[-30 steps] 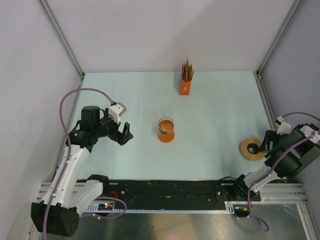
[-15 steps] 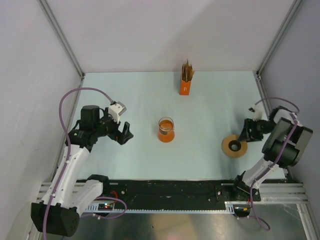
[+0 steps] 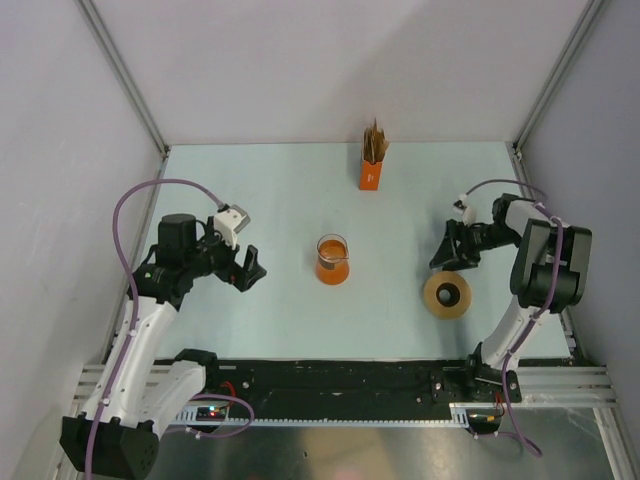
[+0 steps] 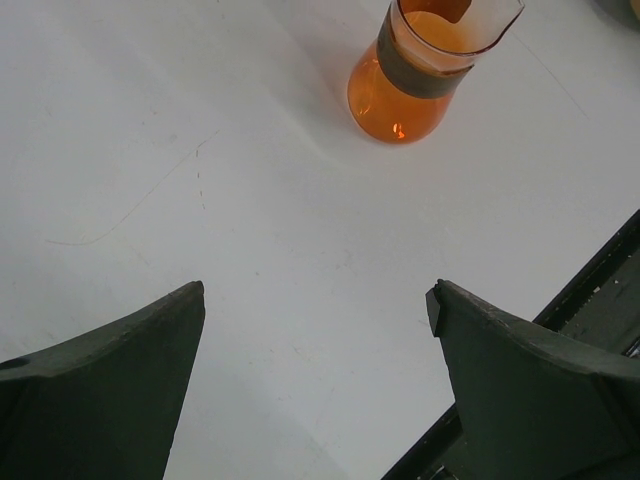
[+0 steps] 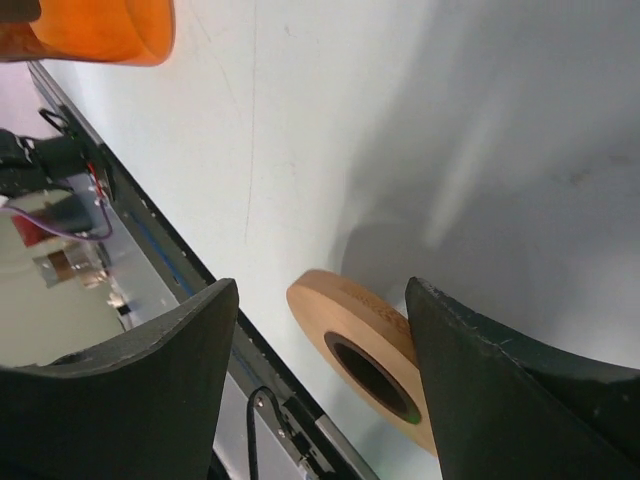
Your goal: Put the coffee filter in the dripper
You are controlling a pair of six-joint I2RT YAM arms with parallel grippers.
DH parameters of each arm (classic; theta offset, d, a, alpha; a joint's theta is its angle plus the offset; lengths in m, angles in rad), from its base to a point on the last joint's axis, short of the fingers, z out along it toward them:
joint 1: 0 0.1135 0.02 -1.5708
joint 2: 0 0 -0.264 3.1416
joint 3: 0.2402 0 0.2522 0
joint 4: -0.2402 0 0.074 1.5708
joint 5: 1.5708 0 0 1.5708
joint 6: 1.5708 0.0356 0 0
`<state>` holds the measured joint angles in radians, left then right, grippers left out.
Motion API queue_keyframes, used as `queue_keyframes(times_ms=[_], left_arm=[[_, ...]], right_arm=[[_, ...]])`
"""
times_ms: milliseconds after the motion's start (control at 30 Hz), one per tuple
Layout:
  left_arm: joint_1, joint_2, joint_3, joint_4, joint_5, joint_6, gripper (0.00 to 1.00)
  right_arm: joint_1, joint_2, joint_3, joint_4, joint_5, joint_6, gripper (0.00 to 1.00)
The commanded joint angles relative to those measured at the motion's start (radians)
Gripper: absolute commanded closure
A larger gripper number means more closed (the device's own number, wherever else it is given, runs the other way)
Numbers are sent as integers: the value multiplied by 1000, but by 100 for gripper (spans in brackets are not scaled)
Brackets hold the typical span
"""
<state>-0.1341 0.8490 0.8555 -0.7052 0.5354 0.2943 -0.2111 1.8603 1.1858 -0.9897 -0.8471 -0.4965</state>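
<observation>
No coffee filter is in view as a single sheet, but the dripper is in view. My right gripper (image 3: 443, 258) (image 5: 321, 285) hovers open at the table's right, with nothing between its fingers. Just in front of it a flat round tan disc (image 3: 435, 302) (image 5: 350, 318) with a dark centre hole lies on the table. In the right wrist view the disc shows beyond the gap, partly behind the right finger. My left gripper (image 3: 254, 270) (image 4: 316, 290) is wide open over bare table, left of the orange dripper.
The orange glass dripper (image 3: 333, 262) (image 4: 425, 75) (image 5: 90, 30) stands mid-table. A small orange box (image 3: 370, 176) with bunched brown paper filters stands at the back. A black rail (image 3: 340, 375) (image 5: 150, 230) runs along the near edge. Walls enclose three sides.
My right gripper swung from the front right corner leftward and back, and the tan disc came leftward with it. The disc now lies apart from the open fingers. The left arm stayed put.
</observation>
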Motion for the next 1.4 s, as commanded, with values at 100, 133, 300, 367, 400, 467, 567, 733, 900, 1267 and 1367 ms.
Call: queue_keyframes(times_ms=[100,133,300,367,400,467,567,733,900,1267,1367], left_arm=[[-6,-26,-9,15,31,-35,0],[-6,-26,-8,16,32,-36,0],[-6,-20,-3,17,37,-41,0],[-6,-17,-3,18,38,-43,0],[-6,-17,-4,19,38,-45,0],[-6,-21,-6,19,41,-48,0],[-6,-29,-14,19,42,-49,0],[-6,-39,-26,19,41,-44,0],[-6,-43,-32,19,43,-42,0],[-6,-35,-23,20,35,-50,0],[-5,-27,-13,20,22,-65,0]], right_arm=[[-182,13,23,-84,21,-37,25],[-204,25,22,-92,30,-49,25],[-271,87,15,-131,70,-110,30],[-278,112,9,-144,73,-126,34],[-281,121,7,-148,73,-128,36],[-285,133,-1,-153,69,-127,38],[-288,138,-8,-158,51,-134,49],[-292,136,-8,-213,-22,-165,71],[-301,100,-8,-262,-74,-210,93],[-223,-20,41,-401,-281,-294,100],[-182,-51,81,-463,-383,-307,100]])
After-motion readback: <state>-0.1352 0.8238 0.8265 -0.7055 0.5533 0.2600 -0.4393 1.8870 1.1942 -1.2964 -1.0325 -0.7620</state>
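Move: The dripper, a wooden ring with a dark hole, lies just behind the open right hand: its middle is about 7 cm back, 1 cm to the hand's right and some 4 cm below the fingertips. The carafe stands roughly 29 cm to the right hand's left, about 1 cm farther out and 3 cm lower. From the idle left hand the dripper lies about 48 cm to the right, 1 cm back and 17 cm below. Rightwards first, the right hand backs off about 8 cm with its fingers open and pointing left and down, dipping some 3 cm and drawing back towards the dripper's right-hand rim. There the fingers close and pinch the wooden plate by that edge, then raise it about 6 cm, easing left and tilting the fingertips up some 15 degrees. ##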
